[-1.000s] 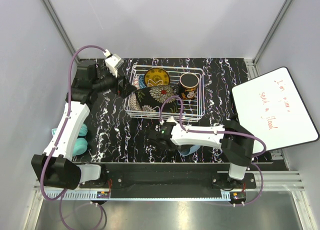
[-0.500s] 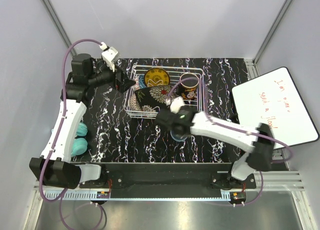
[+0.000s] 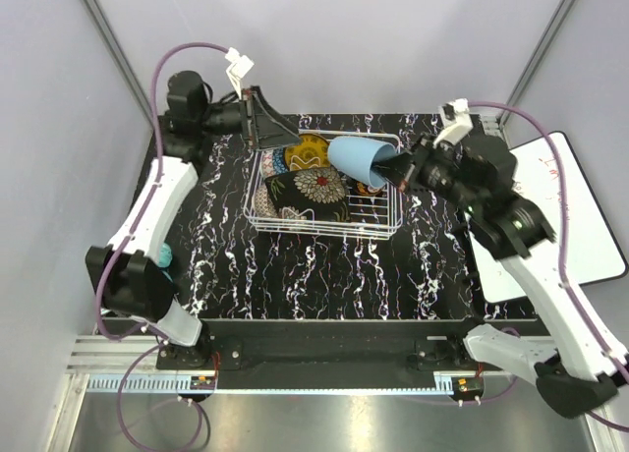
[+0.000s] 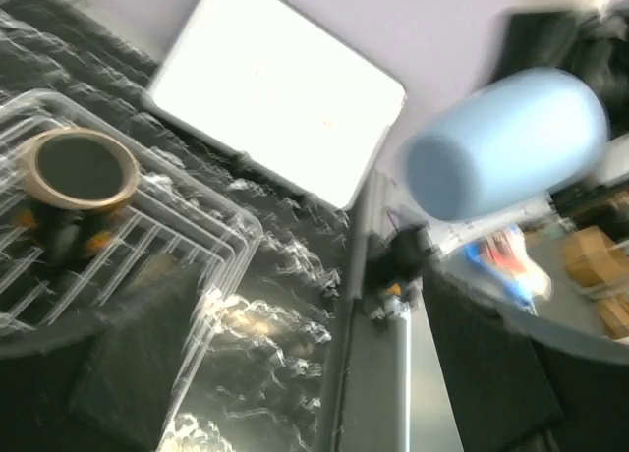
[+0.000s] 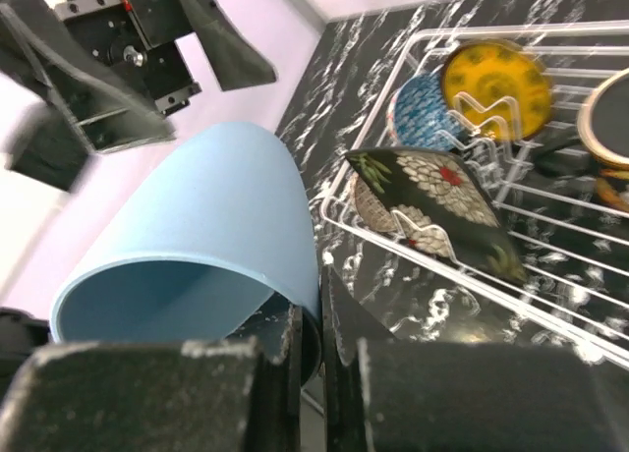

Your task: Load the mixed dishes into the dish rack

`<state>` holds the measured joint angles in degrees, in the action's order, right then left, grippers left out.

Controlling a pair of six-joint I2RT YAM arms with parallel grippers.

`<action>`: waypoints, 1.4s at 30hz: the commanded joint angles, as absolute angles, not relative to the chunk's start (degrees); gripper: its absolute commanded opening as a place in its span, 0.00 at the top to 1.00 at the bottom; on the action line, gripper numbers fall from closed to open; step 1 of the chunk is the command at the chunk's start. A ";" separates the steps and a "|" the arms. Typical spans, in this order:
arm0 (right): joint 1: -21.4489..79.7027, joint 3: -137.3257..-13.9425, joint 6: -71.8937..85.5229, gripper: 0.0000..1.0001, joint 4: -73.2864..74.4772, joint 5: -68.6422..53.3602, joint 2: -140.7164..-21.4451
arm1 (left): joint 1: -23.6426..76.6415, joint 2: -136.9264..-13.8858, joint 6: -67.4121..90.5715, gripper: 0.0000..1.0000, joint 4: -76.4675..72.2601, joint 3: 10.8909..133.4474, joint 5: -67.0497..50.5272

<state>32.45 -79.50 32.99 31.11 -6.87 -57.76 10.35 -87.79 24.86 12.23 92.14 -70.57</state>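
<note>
My right gripper (image 3: pixel 395 169) (image 5: pixel 319 305) is shut on the rim of the light-blue cup (image 3: pixel 356 159) (image 5: pixel 197 226), one finger inside and one outside. It holds the cup on its side in the air above the right part of the white wire dish rack (image 3: pixel 324 232) (image 5: pixel 472 280). The rack holds the black square floral plate (image 3: pixel 310 192) (image 5: pixel 432 187), the yellow plate (image 3: pixel 309 152) (image 5: pixel 494 86), the blue bowl (image 5: pixel 425 113) and the dark mug (image 4: pixel 79 169). My left gripper (image 3: pixel 263 128) hangs open and empty above the rack's back left corner.
A whiteboard (image 3: pixel 545 211) (image 4: pixel 275 108) lies at the table's right edge. A teal item (image 3: pixel 163 256) peeks out behind the left arm. Grey walls close in the back and both sides. The marbled black mat (image 3: pixel 295 275) lies in front of the rack.
My right arm has closed on the cup at the table's front and carried it up and back over the rack. My left arm swung up toward the back, still open.
</note>
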 commanded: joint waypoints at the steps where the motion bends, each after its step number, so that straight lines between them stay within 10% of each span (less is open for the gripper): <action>1: 22.96 -77.00 38.66 1.00 15.94 -31.58 -62.83 | 12.13 -93.74 86.43 0.01 -57.99 90.93 -78.15; 19: 13.45 -72.07 68.46 1.00 -28.46 -56.95 -80.41 | 15.73 -99.93 83.85 0.01 -55.37 96.77 -76.73; 42: 13.71 -74.09 72.06 1.00 -33.57 -59.59 -84.81 | 18.98 -105.82 71.02 0.01 -42.28 103.71 -75.32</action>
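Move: The blue cup, held by its rim in the right hand, has its middle about 11 cm right of the left hand point, 5 cm back and 2 cm higher. From the right hand, the open left gripper it is being brought to lies roughly 16 cm left, 7 cm ahead and level. In the rack some 34 cm below the right hand, the dark mug is about 19 cm ahead and 1 cm right, and the square plate 16 cm ahead and 11 cm left. Forward about 8 cm, with a brief dip and a drift to the left, the right hand carries the blue cup towards the left gripper, still pinching its rim, rolling left side up and turning counter-clockwise some 30 degrees. The left hand, wide open, rises and moves right, then sinks partway and edges forward, bringing its spread fingers towards the cup's closed end. ##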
